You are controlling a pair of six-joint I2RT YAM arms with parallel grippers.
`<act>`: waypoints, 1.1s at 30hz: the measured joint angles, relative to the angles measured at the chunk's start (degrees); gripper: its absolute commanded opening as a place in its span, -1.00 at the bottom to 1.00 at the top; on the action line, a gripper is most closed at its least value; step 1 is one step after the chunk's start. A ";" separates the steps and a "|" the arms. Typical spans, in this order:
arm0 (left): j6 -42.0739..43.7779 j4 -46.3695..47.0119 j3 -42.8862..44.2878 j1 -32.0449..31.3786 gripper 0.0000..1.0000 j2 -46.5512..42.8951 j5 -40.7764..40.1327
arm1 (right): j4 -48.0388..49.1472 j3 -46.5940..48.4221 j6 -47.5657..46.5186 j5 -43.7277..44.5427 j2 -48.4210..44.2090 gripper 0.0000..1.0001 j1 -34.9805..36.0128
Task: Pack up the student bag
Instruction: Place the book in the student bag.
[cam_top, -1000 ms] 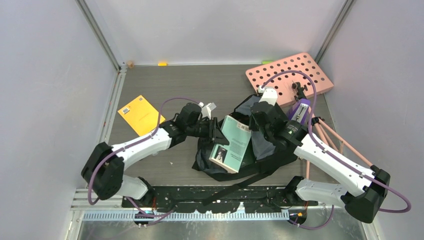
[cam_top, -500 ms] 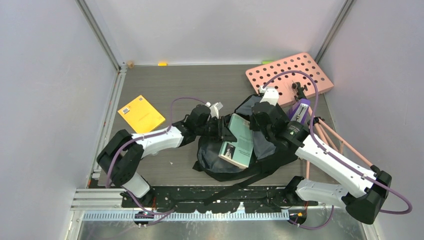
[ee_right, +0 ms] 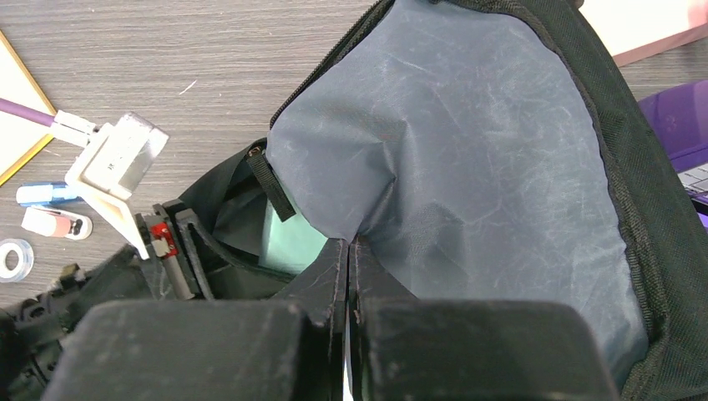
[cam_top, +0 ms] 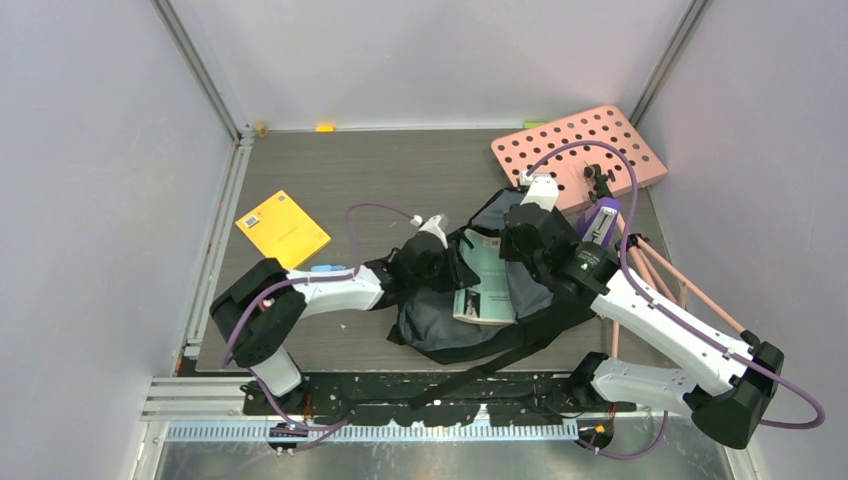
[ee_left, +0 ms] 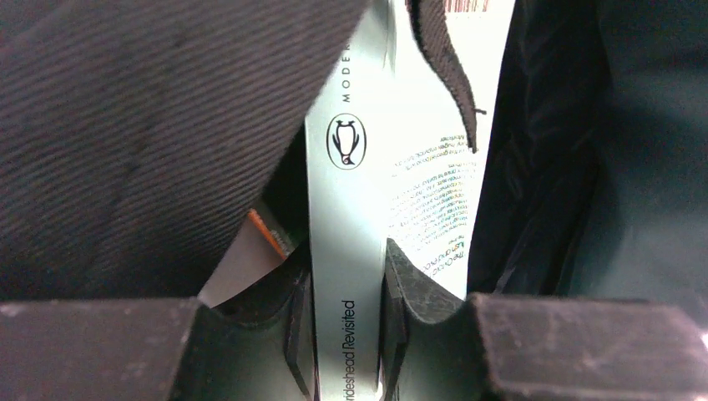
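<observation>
The student bag [cam_top: 560, 312], black with grey lining, lies at the table's centre right with its mouth held open. My right gripper [cam_top: 512, 258] is shut on the grey lining [ee_right: 467, 150] at the mouth's edge, fingertips pressed together [ee_right: 349, 251]. My left gripper [cam_top: 455, 272] is shut on a pale green paperback book [cam_top: 490, 285], clamping its spine [ee_left: 346, 251] between both fingers [ee_left: 409, 284]. The book sits partly inside the opening, with black bag fabric [ee_left: 150, 125] over its left side. In the right wrist view the book [ee_right: 292, 238] shows under the lining.
A yellow booklet [cam_top: 282, 228] lies at the left. A pink pegboard [cam_top: 580, 150] sits at the back right, with a purple item [cam_top: 600, 220] and pink rods [cam_top: 660, 275] beside the bag. A blue tube [ee_right: 42, 194], an eraser [ee_right: 54, 223] and a tape roll [ee_right: 12, 257] lie left of the bag.
My left arm has swung right and carried the book from on top of the bag into its open mouth. The right gripper has kept its hold on the lining.
</observation>
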 measured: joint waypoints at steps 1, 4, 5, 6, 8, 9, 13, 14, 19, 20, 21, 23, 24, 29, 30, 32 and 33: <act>-0.57 0.37 0.66 -0.92 -1.00 0.63 -1.68 | 0.20 0.00 0.00 0.11 -0.02 -0.99 0.00; -2.08 2.08 1.77 -3.06 -1.00 2.25 -6.12 | 0.24 0.00 0.02 0.15 0.00 -0.99 0.00; -2.40 2.56 1.90 -3.50 -1.00 2.58 -7.19 | 0.26 0.00 0.02 0.15 0.00 -0.99 0.00; -2.93 3.21 1.99 -4.09 -1.00 2.89 -8.46 | 0.26 0.00 0.02 0.15 0.00 -0.99 0.00; -3.65 3.96 2.08 -4.85 -0.88 3.32 -10.36 | 0.28 0.00 0.02 0.15 0.00 -0.99 0.00; -3.87 4.26 2.19 -5.14 -0.76 3.56 -11.17 | 0.28 -0.02 0.04 0.15 0.00 -0.99 0.00; -4.00 5.03 2.84 -5.60 -0.10 4.55 -12.50 | 0.59 -0.07 0.04 0.15 0.00 -0.99 0.00; -3.78 5.05 2.84 -5.62 0.03 4.57 -12.70 | 0.66 -0.11 0.04 0.15 0.00 -0.99 0.00; -2.51 4.48 2.95 -5.81 0.37 3.74 -13.73 | 0.66 -0.17 0.04 0.11 0.00 -0.99 0.00; -2.03 3.69 2.95 -5.95 0.44 3.26 -13.92 | 0.66 -0.17 0.04 0.11 0.00 -0.99 0.00; -1.77 3.02 2.93 -6.08 0.55 2.84 -14.08 | 0.66 -0.17 0.04 0.11 0.00 -0.99 0.02; -1.31 0.92 2.71 -6.56 0.74 1.44 -14.38 | 0.66 -0.17 0.04 0.11 0.00 -0.99 0.02; -1.07 -0.15 2.36 -6.84 0.78 0.52 -14.64 | 0.66 -0.17 0.04 0.11 0.00 -0.99 0.02; -0.09 -6.64 0.72 -8.83 0.82 -3.02 -16.92 | 0.66 -0.17 0.04 0.09 0.00 -0.99 0.02; 0.04 -8.11 0.70 -9.40 0.79 -3.37 -17.33 | 0.66 -0.17 0.04 0.09 0.00 -0.99 0.02; 0.17 -9.68 0.70 -9.97 0.64 -3.61 -17.62 | 0.66 -0.17 0.04 0.07 0.00 -0.99 0.02; 0.24 -10.56 0.70 -10.25 0.58 -3.65 -17.62 | 0.66 -0.17 0.04 0.07 0.00 -0.99 0.02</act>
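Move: The left hand already has the teal book by its spine inside the student bag; the book's middle is about 4 cm to the right, level with the hand and some 2 cm lower. The bag's middle lies about 6 cm to the right, 1 cm back and 5 cm below, with the orange book roughly 7 cm below and 2 cm right. From the right hand, the teal book is some 4 cm left, 4 cm back and 12 cm below. Still pinching the teal book's spine, the left hand pushes the book about 3 cm to the right and slightly forward into the bag, turning it a little counter-clockwise. Its fingers then open wide and let go, and the hand draws back some 4 to 5 cm and 3 cm left along the book towards its near end, the wrist rolling about 10 degrees so its left side rises. The right hand stays in place, still pinching the bag's grey lining. ##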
